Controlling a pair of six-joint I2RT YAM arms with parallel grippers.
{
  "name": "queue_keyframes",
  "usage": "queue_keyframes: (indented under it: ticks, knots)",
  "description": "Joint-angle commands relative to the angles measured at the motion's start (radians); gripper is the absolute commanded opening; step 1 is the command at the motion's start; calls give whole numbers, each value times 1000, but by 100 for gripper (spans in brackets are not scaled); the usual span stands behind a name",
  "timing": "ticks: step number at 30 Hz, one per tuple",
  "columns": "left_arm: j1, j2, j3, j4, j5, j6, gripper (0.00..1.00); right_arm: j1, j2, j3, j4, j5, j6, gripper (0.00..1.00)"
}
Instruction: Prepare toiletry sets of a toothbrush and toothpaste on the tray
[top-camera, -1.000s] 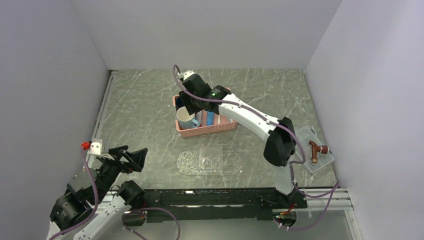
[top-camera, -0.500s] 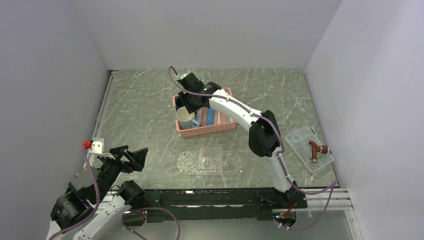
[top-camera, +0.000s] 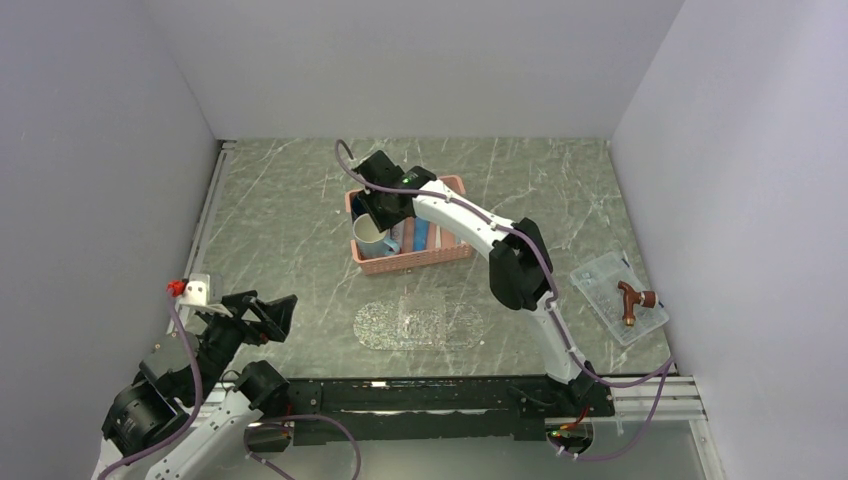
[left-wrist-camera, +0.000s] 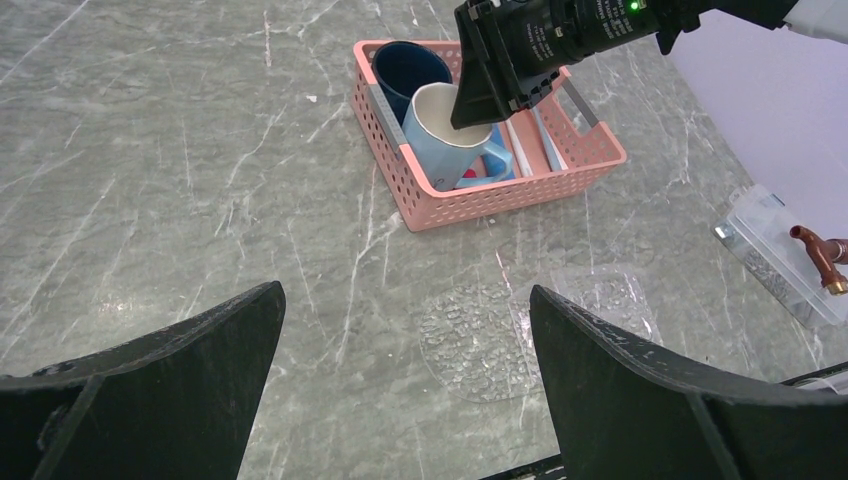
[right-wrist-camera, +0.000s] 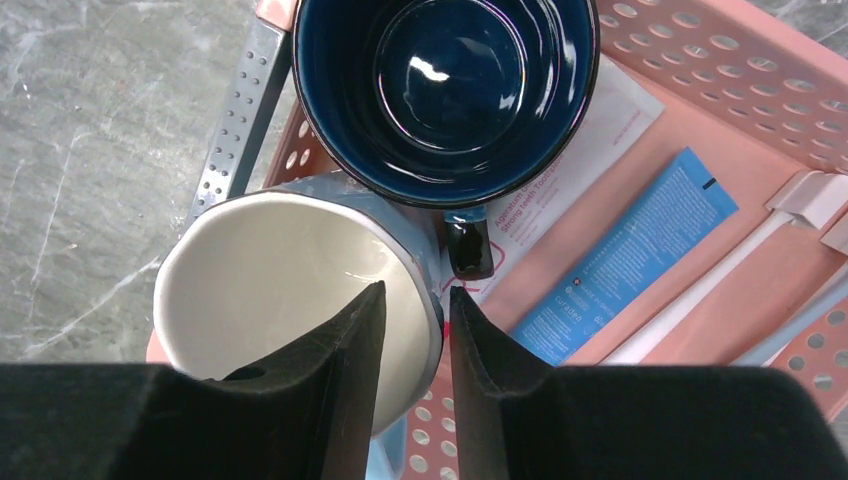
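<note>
My right gripper (right-wrist-camera: 418, 290) (top-camera: 378, 215) hangs over the left end of the pink basket (top-camera: 415, 260). Its narrowed jaws straddle the rim of a light blue mug (right-wrist-camera: 290, 290), one finger inside and one outside. A sliver of gap shows beside the inner finger. A blue toothpaste (right-wrist-camera: 630, 255), a white one with red print (right-wrist-camera: 570, 160) and a white toothbrush (right-wrist-camera: 700, 290) lie flat in the basket. The clear textured tray (top-camera: 420, 322) (left-wrist-camera: 480, 340) sits bare in front of the basket. My left gripper (left-wrist-camera: 405, 290) (top-camera: 268, 312) is wide open and holds nothing, at the near left.
A dark blue mug (right-wrist-camera: 445, 80) stands behind the light blue one in the basket. A clear rectangular box (top-camera: 618, 298) with a brown piece (top-camera: 630, 298) lies at the right. Walls close in the table on three sides.
My right arm has drawn in over the basket's left end and its jaws have narrowed around the light blue mug's rim. The left arm has not moved.
</note>
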Motion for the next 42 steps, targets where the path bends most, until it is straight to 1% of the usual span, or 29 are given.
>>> queue_keyframes:
  ticks: [1,2,5,14,42]
  knots:
    - [-1,19,6,15,-14,-1,99,-3,18,70,-25,-9,-4,30]
    - [-1,18,6,14,-14,-1,99,-4,20,71,-28,-8,-4,27]
    - [-1,17,6,15,-13,0,99,-4,24,73,-35,-4,-3,24]
    - [-1,16,5,17,-9,2,99,-3,17,90,-52,-3,3,0]
    - [-2,15,5,16,-10,0,99,-3,-183,147,-47,62,43,0]
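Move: The right hand sits astride the rim of the light blue mug, at its right side, fingers still apart; the mug's middle is about 3 cm to the left, 1 cm back and 4 cm below. The navy mug stands about 5 cm ahead and 3 cm left of the hand, the blue toothpaste roughly 7 cm right, 1 cm ahead and 9 cm down in the basket. From the idle left hand the light blue mug is some 23 cm ahead, 17 cm right and 19 cm below. The right hand stays nearly in place, sinking barely half a centimetre, while its slanting, downward-pointing fingers close from about a third open and pinch the light blue mug's wall, one finger inside and one outside. Keeping that grip, it first hardly shifts, then rises ever faster by about 5 cm, straight up but for some 1 cm of drift to the right, drawing the mug up from its corner of the basket beside the navy mug. ##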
